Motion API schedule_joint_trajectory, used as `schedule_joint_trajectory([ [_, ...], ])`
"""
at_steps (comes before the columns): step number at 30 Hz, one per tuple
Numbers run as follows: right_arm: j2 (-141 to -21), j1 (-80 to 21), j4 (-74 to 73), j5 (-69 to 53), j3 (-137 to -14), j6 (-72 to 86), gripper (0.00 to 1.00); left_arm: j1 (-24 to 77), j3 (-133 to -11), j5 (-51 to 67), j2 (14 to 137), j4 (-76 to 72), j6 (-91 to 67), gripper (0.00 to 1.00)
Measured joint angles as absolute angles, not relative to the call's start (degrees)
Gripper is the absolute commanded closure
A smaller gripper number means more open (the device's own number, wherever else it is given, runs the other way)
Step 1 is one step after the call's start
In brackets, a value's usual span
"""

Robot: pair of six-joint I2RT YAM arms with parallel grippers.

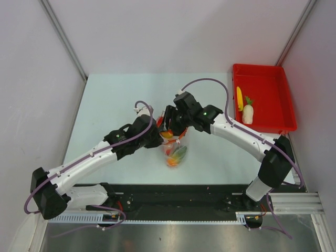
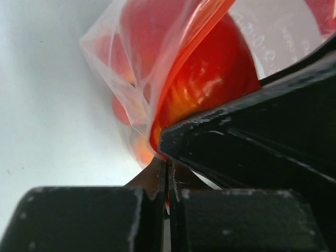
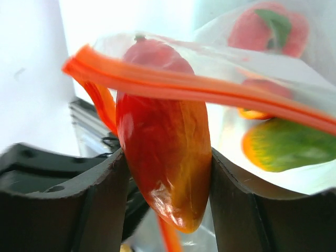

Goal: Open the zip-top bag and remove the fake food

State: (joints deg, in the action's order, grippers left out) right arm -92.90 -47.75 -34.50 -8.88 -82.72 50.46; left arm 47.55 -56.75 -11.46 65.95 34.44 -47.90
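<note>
The zip-top bag (image 1: 176, 153) hangs just above the table centre between both arms, its mouth open. My left gripper (image 1: 157, 137) is shut on the bag's rim (image 2: 137, 113) at the red-orange zip strip, and my jaws (image 2: 169, 176) meet with thin plastic between them. My right gripper (image 1: 170, 126) is at the bag's mouth, shut on a glossy red-orange fake food piece (image 3: 163, 152) whose tip pokes out past the zip strip (image 3: 220, 92). An orange-green fruit (image 3: 289, 144) and a red piece with a green top (image 3: 265, 29) lie deeper in the bag.
A red tray (image 1: 268, 79) stands at the back right and holds a white radish with a green top (image 1: 248, 113) and a yellow piece (image 1: 240, 98). Grey walls close in the light table (image 1: 115, 100) on the left, right and back.
</note>
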Motion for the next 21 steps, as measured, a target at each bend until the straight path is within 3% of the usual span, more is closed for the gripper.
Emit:
schedule_joint_trajectory([
  [8, -91.98, -46.61, -34.65, -13.23, -83.88, 53.52, 0.87, 48.25, -55.51, -13.37, 66.39, 33.80, -49.71, 1.00],
  [21, -89.45, -46.06, -28.21, -5.85, -82.50, 59.46, 0.88, 49.45, -57.60, -10.33, 69.36, 28.60, -52.53, 1.00],
])
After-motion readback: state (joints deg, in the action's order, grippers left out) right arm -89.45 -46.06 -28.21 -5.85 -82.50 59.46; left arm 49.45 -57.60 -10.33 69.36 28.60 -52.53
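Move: The red bin, where the food goes, has its middle some 45 cm to the right of the right hand, 14 cm ahead and about 15 cm below. The red-orange pepper is already between the right fingers in the bag's mouth; the green pepper in the bag lies roughly 11 cm back, 5 cm right and 11 cm below. From the left hand, shut on the bag's rim, the red-orange pepper is about 5 cm ahead, 3 cm right, at its height. Right hand lifts its held pepper about 5 cm, edging forward; the left, still pinching the rim, shifts right. ##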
